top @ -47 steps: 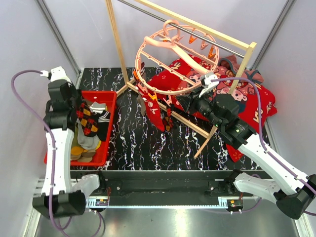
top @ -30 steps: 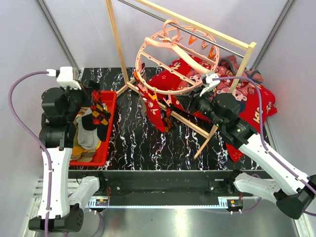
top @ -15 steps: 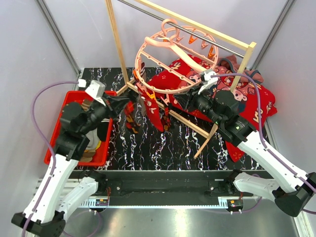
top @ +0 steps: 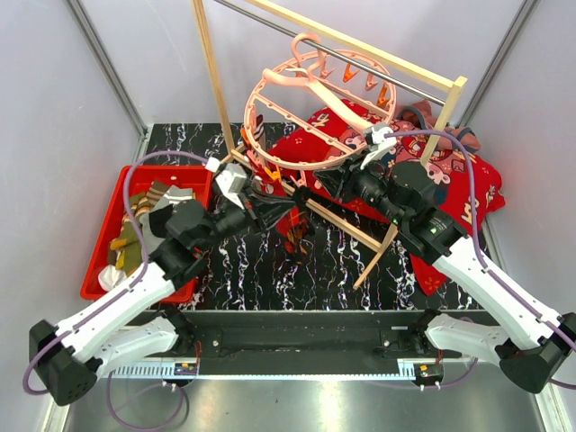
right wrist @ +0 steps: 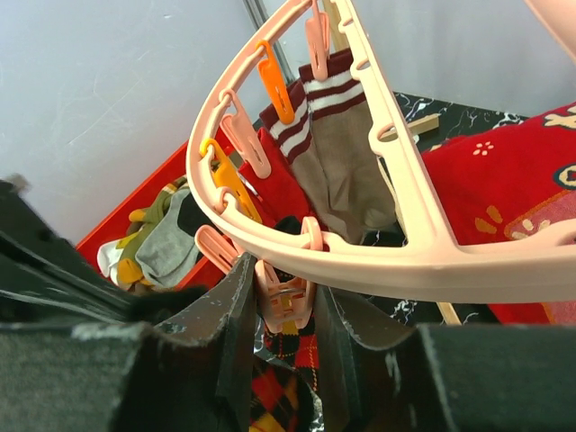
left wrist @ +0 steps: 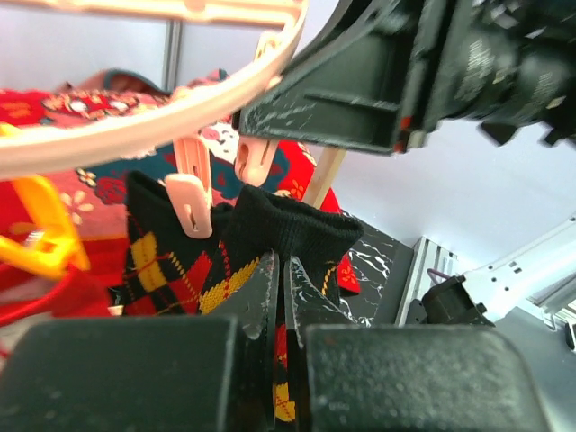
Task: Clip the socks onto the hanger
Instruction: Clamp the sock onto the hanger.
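Observation:
The salmon-pink ring hanger [top: 326,97] hangs from the rack's rod. My left gripper [left wrist: 281,270] is shut on the cuff of a dark argyle sock [left wrist: 180,261] and holds it up just below the ring's front rim, under two pink clips [left wrist: 191,193]. In the top view this gripper [top: 288,198] sits beneath the ring. My right gripper [right wrist: 283,288] is shut on a pink clip [right wrist: 288,301] hanging from the rim, with the argyle sock [right wrist: 301,360] directly below it. A striped taupe sock [right wrist: 337,153] and a red sock [right wrist: 279,180] hang clipped farther along the ring.
A red tray [top: 102,236] at the left holds several loose socks [top: 148,202]. The pale wooden rack frame [top: 209,81] stands around the hanger, one leg crossing the marbled table. A big red printed cloth [top: 450,180] lies at the back right.
My left arm has swung right from the red tray, carrying the argyle sock up under the hanger's front rim. The right gripper has stayed on its clip.

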Action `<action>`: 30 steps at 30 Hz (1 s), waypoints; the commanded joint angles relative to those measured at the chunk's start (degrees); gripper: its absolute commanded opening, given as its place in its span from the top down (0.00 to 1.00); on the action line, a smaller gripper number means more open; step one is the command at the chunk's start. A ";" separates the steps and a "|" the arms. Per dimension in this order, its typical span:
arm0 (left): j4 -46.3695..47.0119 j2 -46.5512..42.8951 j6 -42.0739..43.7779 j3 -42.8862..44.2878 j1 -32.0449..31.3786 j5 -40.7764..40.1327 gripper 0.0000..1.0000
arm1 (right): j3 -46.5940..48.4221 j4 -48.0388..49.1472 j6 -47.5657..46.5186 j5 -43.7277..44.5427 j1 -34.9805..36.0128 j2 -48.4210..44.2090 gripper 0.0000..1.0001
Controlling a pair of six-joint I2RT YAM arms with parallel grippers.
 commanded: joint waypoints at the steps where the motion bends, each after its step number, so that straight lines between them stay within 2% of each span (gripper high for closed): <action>1: 13.34 4.45 -1.90 -1.75 -1.75 -4.39 1.00 | 3.80 0.71 0.89 -1.81 -0.28 -0.11 1.00; 11: 18.10 12.63 -0.68 -1.05 -2.19 -6.76 1.00 | 3.98 -0.61 1.24 -2.07 -0.29 -1.60 1.00; 30: 14.32 13.86 2.84 3.17 -2.28 -7.82 1.00 | 4.51 -2.98 0.71 -2.24 -0.28 1.04 1.00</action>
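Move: The pink clip that my right hand already grips on the hanger's rim lies about 4 cm ahead and 6 cm to the right of my left hand, some 1 cm lower. The next pink clip on the rim is roughly 5 cm ahead and 3 cm right, about as low, and the yellow clip is about 5 cm ahead and 4 cm left, near my hand's height. For my right hand, the gripped clip is right between the fingers. Keeping the argyle sock's cuff pinched in my shut left fingers, I sink nearly 5 cm while going forward and right about as far, in under the rim towards the pink clip. Then I ease to a crawl and lift the cuff some 1.5 cm up towards the jaws, turning slightly counter-clockwise. My right hand stays almost still, its squeeze on the clip unchanged. ##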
